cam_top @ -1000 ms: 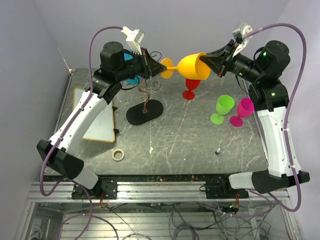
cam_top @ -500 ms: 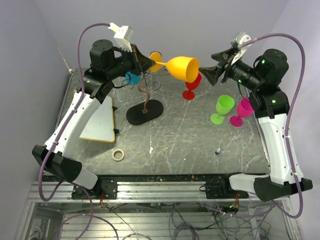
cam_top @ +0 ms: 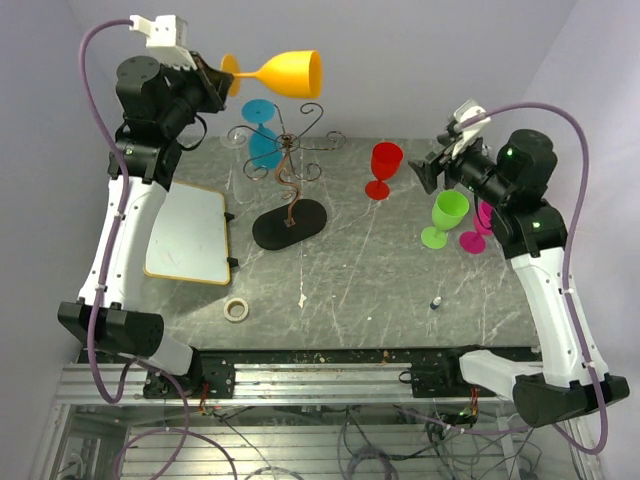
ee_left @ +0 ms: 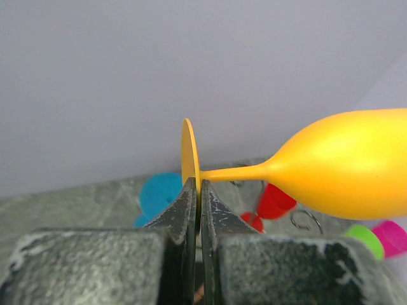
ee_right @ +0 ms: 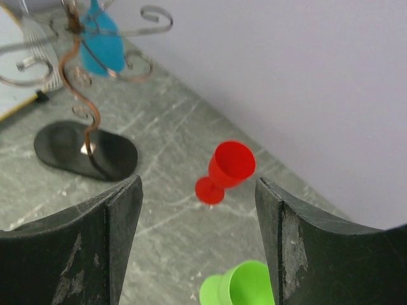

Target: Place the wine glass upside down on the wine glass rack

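Observation:
An orange wine glass [cam_top: 290,73] lies on its side in the air, high above the table's back left, its bowl pointing right. My left gripper [cam_top: 222,72] is shut on the thin disc of its foot, as the left wrist view [ee_left: 198,190] shows, with the bowl [ee_left: 343,168] stretching right. The wine glass rack [cam_top: 290,190], dark wire scrolls on a black oval base, stands below and slightly right of the glass; a blue glass [cam_top: 265,140] hangs on it. My right gripper [cam_top: 430,172] is open and empty at the right, above the table [ee_right: 198,184].
A red glass [cam_top: 383,168], a green glass [cam_top: 447,215] and a pink glass [cam_top: 488,220] stand upright at the right. A white board [cam_top: 190,235] lies left of the rack. A tape roll [cam_top: 236,309] and a small dark object [cam_top: 437,301] lie near the front.
The right gripper let go of the orange glass's bowl and drew back right and down. The left arm carried the glass up and to the left, above the rack.

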`<state>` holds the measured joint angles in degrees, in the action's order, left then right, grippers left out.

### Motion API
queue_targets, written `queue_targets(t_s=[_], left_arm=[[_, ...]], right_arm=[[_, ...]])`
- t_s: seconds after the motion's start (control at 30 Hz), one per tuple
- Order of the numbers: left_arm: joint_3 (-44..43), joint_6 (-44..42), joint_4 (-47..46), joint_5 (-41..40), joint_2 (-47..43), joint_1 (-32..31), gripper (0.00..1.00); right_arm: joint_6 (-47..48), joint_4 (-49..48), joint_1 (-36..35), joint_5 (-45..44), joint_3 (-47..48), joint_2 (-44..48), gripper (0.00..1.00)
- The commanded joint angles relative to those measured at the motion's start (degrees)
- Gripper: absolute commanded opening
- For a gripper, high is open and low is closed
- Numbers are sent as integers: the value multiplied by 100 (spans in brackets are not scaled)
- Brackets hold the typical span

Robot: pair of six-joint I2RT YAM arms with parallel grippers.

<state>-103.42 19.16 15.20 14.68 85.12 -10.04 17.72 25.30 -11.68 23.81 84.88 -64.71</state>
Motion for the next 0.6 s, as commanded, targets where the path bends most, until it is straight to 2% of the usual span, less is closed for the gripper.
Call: queue_targets(t_s=[0.0, 0.13, 0.33, 0.57], left_arm=[[-702, -810, -223, -833, 320, 29, 7], [-1433, -1475, -127, -1401, 805, 29, 7], [-2246, -2236, -106, -1919, 1436, 22, 7], [-2573, -2916, -379, -2370, 1837, -81, 7]], right_arm=[[495, 211, 6, -23, -529, 51, 71], [771, 460, 2, 419, -991, 63, 71], [1024, 272, 8, 876, -1891, 310, 71], [1111, 79, 263, 1700, -2540, 506, 71]])
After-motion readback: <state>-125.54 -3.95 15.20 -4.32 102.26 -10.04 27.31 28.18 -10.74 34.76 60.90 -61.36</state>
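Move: Below the left hand, which already holds the orange glass, the wine glass rack's top lies about 9 cm to the right, 1 cm ahead and 15 cm down; the hung blue glass is some 6 cm ahead, 4 right, 20 down. From the empty right hand, the green glass stands about 6 cm ahead, 9 right and 30 down; the red is 20 ahead, 3 left, the magenta 4 ahead, 19 right, equally low. Swinging clear of the rack with the orange glass still pinched by its foot, bowl to the right, the left hand goes forward about 9 cm and left 6, rising at first and then dipping slightly, while turning counter-clockwise, rolling left side up and tipping up. The open right hand sinks some 17 cm towards the height of the green glass, easing back a little and tipping downward. ##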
